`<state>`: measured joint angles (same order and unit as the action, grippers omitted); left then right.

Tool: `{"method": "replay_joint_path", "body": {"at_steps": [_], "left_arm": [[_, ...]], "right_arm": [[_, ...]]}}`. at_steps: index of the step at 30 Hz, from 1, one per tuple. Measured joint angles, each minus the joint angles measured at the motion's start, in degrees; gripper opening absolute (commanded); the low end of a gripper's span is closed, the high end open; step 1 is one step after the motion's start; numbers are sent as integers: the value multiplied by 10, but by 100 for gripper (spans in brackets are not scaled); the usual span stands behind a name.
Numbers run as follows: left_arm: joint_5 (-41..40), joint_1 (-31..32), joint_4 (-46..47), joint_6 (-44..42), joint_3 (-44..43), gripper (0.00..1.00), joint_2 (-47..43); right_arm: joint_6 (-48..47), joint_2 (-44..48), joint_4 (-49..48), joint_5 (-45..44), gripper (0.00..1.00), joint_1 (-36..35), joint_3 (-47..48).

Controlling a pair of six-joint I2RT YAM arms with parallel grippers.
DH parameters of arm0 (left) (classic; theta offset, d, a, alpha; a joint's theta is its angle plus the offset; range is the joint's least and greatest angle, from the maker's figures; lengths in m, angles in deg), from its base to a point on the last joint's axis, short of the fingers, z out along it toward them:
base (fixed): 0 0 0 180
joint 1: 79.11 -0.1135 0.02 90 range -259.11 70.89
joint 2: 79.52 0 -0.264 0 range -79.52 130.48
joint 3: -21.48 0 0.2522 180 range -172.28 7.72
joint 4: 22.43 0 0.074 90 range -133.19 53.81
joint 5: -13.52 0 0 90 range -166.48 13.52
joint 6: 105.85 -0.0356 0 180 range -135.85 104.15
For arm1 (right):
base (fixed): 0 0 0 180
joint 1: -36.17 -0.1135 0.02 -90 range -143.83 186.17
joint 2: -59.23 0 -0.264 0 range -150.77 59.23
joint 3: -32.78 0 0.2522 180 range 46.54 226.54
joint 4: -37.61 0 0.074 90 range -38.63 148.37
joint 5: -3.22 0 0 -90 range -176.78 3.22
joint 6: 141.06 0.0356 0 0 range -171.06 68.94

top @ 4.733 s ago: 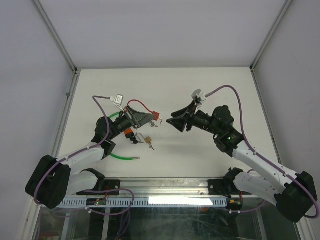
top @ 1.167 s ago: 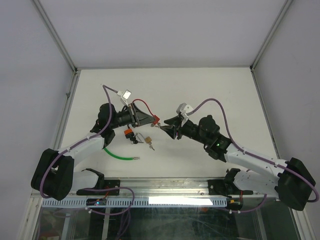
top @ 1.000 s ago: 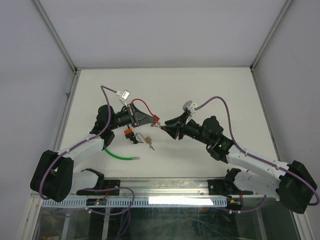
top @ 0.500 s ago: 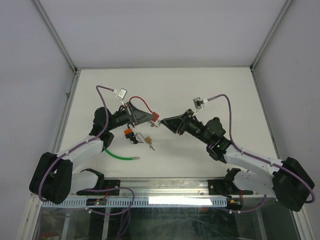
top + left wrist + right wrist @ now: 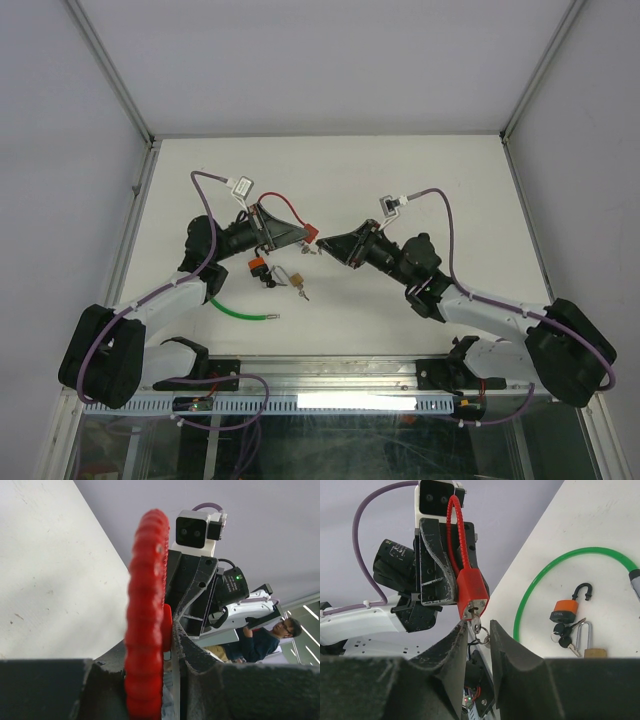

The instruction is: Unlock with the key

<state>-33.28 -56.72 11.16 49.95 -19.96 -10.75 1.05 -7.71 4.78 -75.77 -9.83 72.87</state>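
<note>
The lock is a red cable lock (image 5: 471,592) with a ribbed red loop (image 5: 147,605). My left gripper (image 5: 297,236) is shut on it and holds it in the air, keyhole facing the right arm. The same lock (image 5: 311,237) shows in the top view. A small silver key (image 5: 477,625) sits in the keyhole, and its ring (image 5: 483,639) hangs below. My right gripper (image 5: 479,628) stands around the key, one finger on each side. A thin gap shows on both sides, so the jaws are open. In the top view the right gripper (image 5: 324,245) meets the lock's end.
On the table below lie an orange padlock (image 5: 565,612) with black-headed keys (image 5: 563,636), a brass padlock (image 5: 590,651) and a green cable (image 5: 545,577). From above, the orange padlock (image 5: 257,265), brass padlock (image 5: 295,278) and green cable (image 5: 240,310) lie near the left arm.
My right wrist has rolled, and its jaws have narrowed around the key in the lock. The left gripper has kept its hold on the red lock, almost still.
</note>
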Motion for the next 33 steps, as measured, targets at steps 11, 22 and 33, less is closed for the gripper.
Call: {"method": "replay_joint_path", "body": {"at_steps": [11, 22, 33], "left_arm": [[0, 0, 20, 14, 5, 0, 0], [-2, -4, 59, 36, 17, 0, 0], [-31, 24, 37, -30, -3, 0, 0]], "right_arm": [[10, -16, -41, 16, 2, 1, 0], [27, -31, -78, 36, 0, 5, 0], [58, -103, -131, 210, 0, 95, 53]]}}
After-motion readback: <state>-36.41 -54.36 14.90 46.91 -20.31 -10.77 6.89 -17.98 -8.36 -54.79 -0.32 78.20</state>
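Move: The key stands out of the red padlock and sits just off the right hand's open fingertips, about 1 cm ahead and 1 cm to its left, at the same height; the red padlock's body is some 2 cm ahead and 3 cm left. Far below, roughly 22 cm down, lie the brass padlock, 3 cm back and 5 cm left, and the orange padlock, level and 13 cm left. From the left hand, the key is about 3 cm to the right, at its height and level fore and aft. The key's head, at the mouth of the red padlock, gets pinched as the right fingers shut on it from about a third open, that hand easing up and left by about 1 cm. Still shut, the right hand then goes up and forward, swinging some 10 degrees counter-clockwise. The left hand keeps its grip on the red padlock, rising about 1.5 cm, then shifting slightly right towards the right hand and rolling a few degrees. ##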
